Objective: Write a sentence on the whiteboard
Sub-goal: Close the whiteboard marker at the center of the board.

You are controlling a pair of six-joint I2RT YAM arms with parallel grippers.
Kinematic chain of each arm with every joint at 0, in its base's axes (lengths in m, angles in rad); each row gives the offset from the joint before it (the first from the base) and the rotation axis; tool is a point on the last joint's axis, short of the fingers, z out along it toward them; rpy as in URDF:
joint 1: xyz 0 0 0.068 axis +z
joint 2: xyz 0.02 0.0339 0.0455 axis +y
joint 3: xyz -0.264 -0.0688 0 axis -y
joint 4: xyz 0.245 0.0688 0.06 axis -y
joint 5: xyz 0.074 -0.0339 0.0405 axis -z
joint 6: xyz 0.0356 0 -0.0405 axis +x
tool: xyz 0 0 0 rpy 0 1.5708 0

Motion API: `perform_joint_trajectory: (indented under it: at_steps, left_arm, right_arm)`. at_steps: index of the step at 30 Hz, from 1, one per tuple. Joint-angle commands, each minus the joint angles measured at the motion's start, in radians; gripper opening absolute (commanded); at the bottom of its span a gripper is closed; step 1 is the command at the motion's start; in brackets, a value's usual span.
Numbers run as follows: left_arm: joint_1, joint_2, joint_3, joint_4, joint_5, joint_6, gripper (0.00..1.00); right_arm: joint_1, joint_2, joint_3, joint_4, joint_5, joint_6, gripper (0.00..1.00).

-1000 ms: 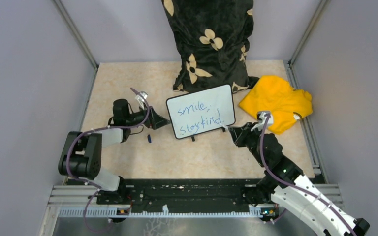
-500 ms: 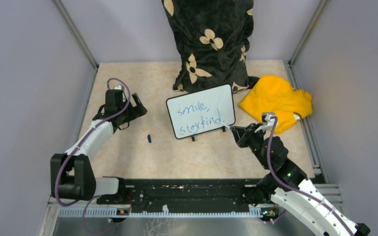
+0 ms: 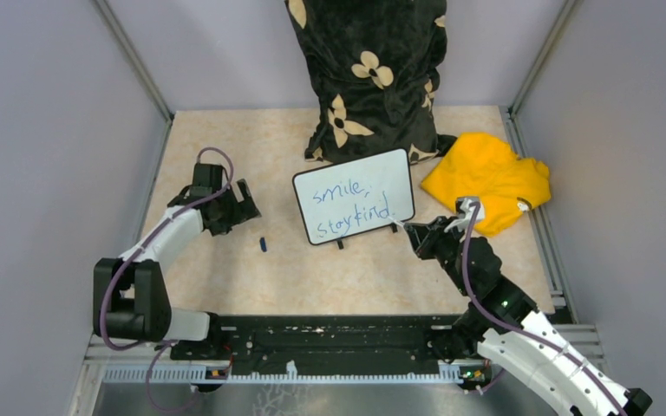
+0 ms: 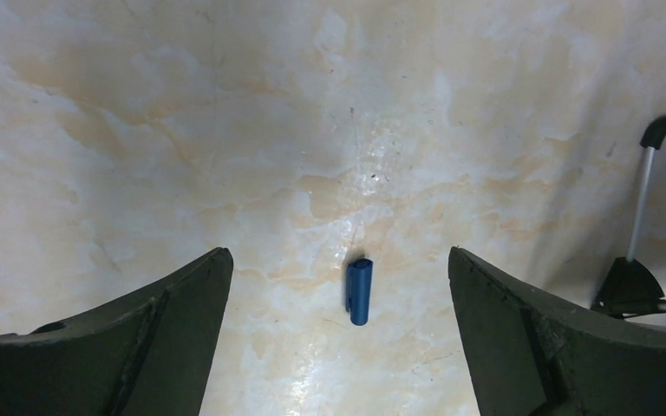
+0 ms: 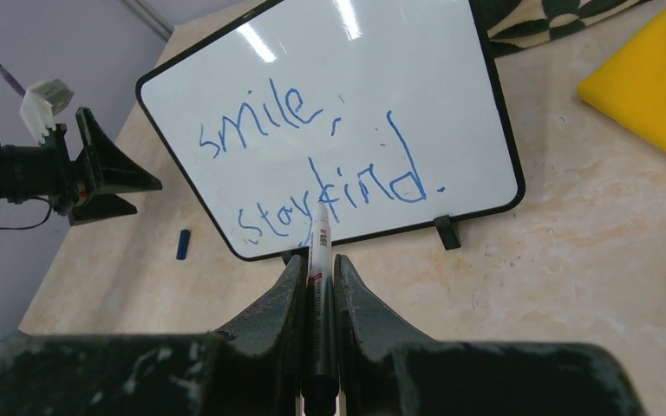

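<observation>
The whiteboard point(image 3: 354, 208) stands tilted on small black feet at mid table. On it is the sentence point(image 5: 312, 160) in blue marker, two lines reading "smile," and "stay kind." My right gripper point(image 5: 316, 258) is shut on a white marker point(image 5: 319, 230). The marker's tip is over the board's face, just past its lower edge. In the top view the right gripper point(image 3: 411, 232) sits off the board's lower right corner. My left gripper point(image 4: 338, 253) is open, hovering near a small blue cap point(image 4: 359, 291) on the table. The left gripper point(image 3: 244, 204) is well left of the board.
A black pillow with cream flowers point(image 3: 373, 69) stands behind the board. A yellow cloth point(image 3: 486, 178) lies at the right. Grey walls close in both sides and the back. One of the board's feet point(image 4: 629, 282) shows at the right of the left wrist view.
My left gripper has drawn away from the board's left edge, swung out left, and now hangs near the blue cap. The right gripper with the marker has barely shifted.
</observation>
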Motion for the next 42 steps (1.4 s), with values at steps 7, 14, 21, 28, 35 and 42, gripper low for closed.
perform_joint_trajectory:
  at_steps: [7,14,21,28,35,42]
  left_arm:
    - [-0.059,0.016,-0.022,-0.054,0.021,-0.040,0.98]
    - [-0.225,0.091,0.047,-0.126,-0.197,-0.053,0.93]
    - [-0.242,0.151,0.085,-0.156,-0.228,-0.066,0.80]
    - [-0.264,0.166,0.049,-0.112,-0.202,-0.092,0.64]
    - [-0.276,0.217,0.049,-0.107,-0.218,-0.124,0.55]
    - [-0.278,0.231,0.034,-0.099,-0.230,-0.132,0.47]
  right_arm:
    - [-0.012,0.004,0.008,0.031,0.032,-0.010,0.00]
    - [-0.012,0.054,0.013,0.071,0.009,-0.009,0.00]
    - [-0.012,0.053,0.020,0.076,0.002,-0.007,0.00]
    - [-0.012,0.052,0.015,0.070,0.004,-0.015,0.00]
    - [-0.012,0.049,0.011,0.069,0.007,-0.018,0.00]
    - [-0.012,0.027,0.001,0.054,0.016,-0.014,0.00]
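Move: The dark blue marker cap lies on the table about 4 cm back from the left hand, 5 cm to its right and 6 cm below. The whiteboard's middle is some 30 cm to the right of the left hand and about 9 cm farther out, only a few centimetres lower. From the right hand, which holds the open marker, the cap lies about 40 cm to the left, 6 cm farther out and 20 cm below. The left hand sinks about 5 cm while drawing back and swinging to its right towards the cap, easing off briefly partway before going down the rest, as the fingers tip some 15 degrees nearer to straight down and the hand's left side rises about 10 degrees. Over the second half the fingers close from wide open to about half, ending low over the table with one on either side of the cap and a clear gap on both sides, while the right hand keeps its grip on the open marker. ##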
